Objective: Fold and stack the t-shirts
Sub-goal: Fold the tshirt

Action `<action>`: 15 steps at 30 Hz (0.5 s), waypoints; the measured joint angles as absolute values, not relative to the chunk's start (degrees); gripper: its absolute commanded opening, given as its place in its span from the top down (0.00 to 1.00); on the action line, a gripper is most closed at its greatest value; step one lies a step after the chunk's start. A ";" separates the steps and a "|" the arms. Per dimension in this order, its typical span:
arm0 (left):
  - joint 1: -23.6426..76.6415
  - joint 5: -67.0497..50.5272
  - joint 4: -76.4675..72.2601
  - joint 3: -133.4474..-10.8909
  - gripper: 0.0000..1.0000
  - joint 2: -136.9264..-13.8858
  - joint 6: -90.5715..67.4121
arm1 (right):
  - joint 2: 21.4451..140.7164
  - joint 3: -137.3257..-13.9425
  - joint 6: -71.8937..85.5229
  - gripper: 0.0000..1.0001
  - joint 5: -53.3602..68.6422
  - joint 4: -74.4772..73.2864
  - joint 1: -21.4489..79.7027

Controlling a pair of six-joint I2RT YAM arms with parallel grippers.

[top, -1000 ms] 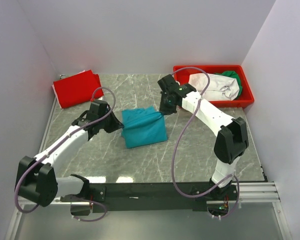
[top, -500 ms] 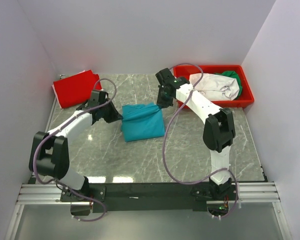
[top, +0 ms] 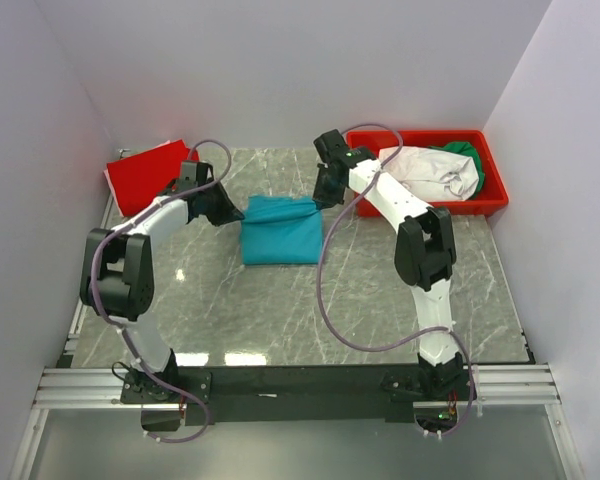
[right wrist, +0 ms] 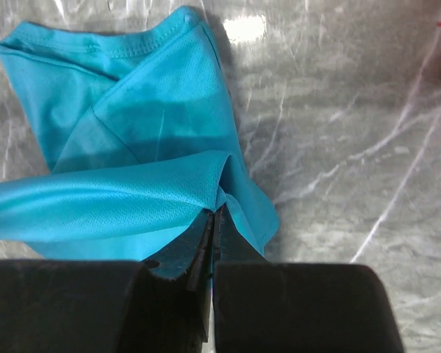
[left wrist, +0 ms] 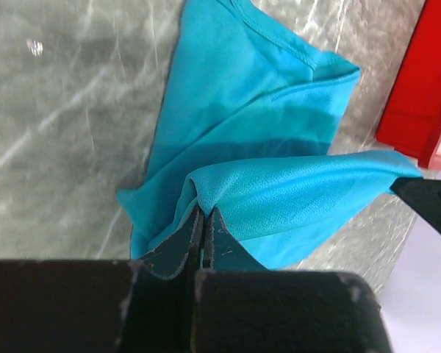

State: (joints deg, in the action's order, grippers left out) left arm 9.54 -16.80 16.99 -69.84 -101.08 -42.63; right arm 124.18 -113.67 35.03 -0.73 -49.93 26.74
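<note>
The teal t-shirt lies half folded in the middle of the table. My left gripper is shut on its far left corner, pinching the cloth. My right gripper is shut on its far right corner, pinching a fold. Between the two grips the far edge is stretched taut and lifted a little above the layers below. The red t-shirt lies folded at the back left. The white t-shirt and the green t-shirt are bunched in the red bin.
The red bin stands at the back right, close to my right arm. White walls close in the table on the left, back and right. The bin's corner shows at the right of the left wrist view. The black rail runs along the near edge.
Both grippers have carried the teal shirt's edge away from the bases, toward the back of the table, folding it over. The cloth now lies squarer and further back.
</note>
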 measured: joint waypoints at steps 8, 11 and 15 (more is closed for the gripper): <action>7.62 -18.17 16.05 -78.65 0.33 -110.30 -41.12 | 130.96 -120.60 36.47 0.52 1.58 -45.67 24.88; 6.85 -18.28 15.68 -84.86 0.04 -114.93 -41.21 | 132.75 -120.79 38.17 0.43 5.04 -40.97 22.87; 6.04 -18.20 15.18 -90.13 0.02 -116.99 -40.93 | 133.19 -120.77 40.01 0.38 7.75 -36.38 19.92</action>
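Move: Both shut hands still hold the teal t-shirt's hem stretched between them, roughly 20 cm apart and held above the folded shirt. The collar edge it is taken towards lies about 9 cm ahead of the left hand, 11 cm to its right and 6 cm below; from the right hand about 7 cm ahead, 9 cm left, 7 cm below. The red bin is some 13 cm ahead and 29 cm right of the right hand; the red stack some 14 cm ahead and 23 cm left of the left hand. Both hands sweep the held hem forward towards the collar edge, sinking about a centimetre over the shirt, and after some 3 cm start to open without stopping, the left to nearly full width, the right to a bit over half. They let go of the hem and follow through to about 10 cm of travel on the left and 9 on the right, the left lifting about 2 cm at the end while the right's fingertips swing some 15 degrees forward and to the left. ##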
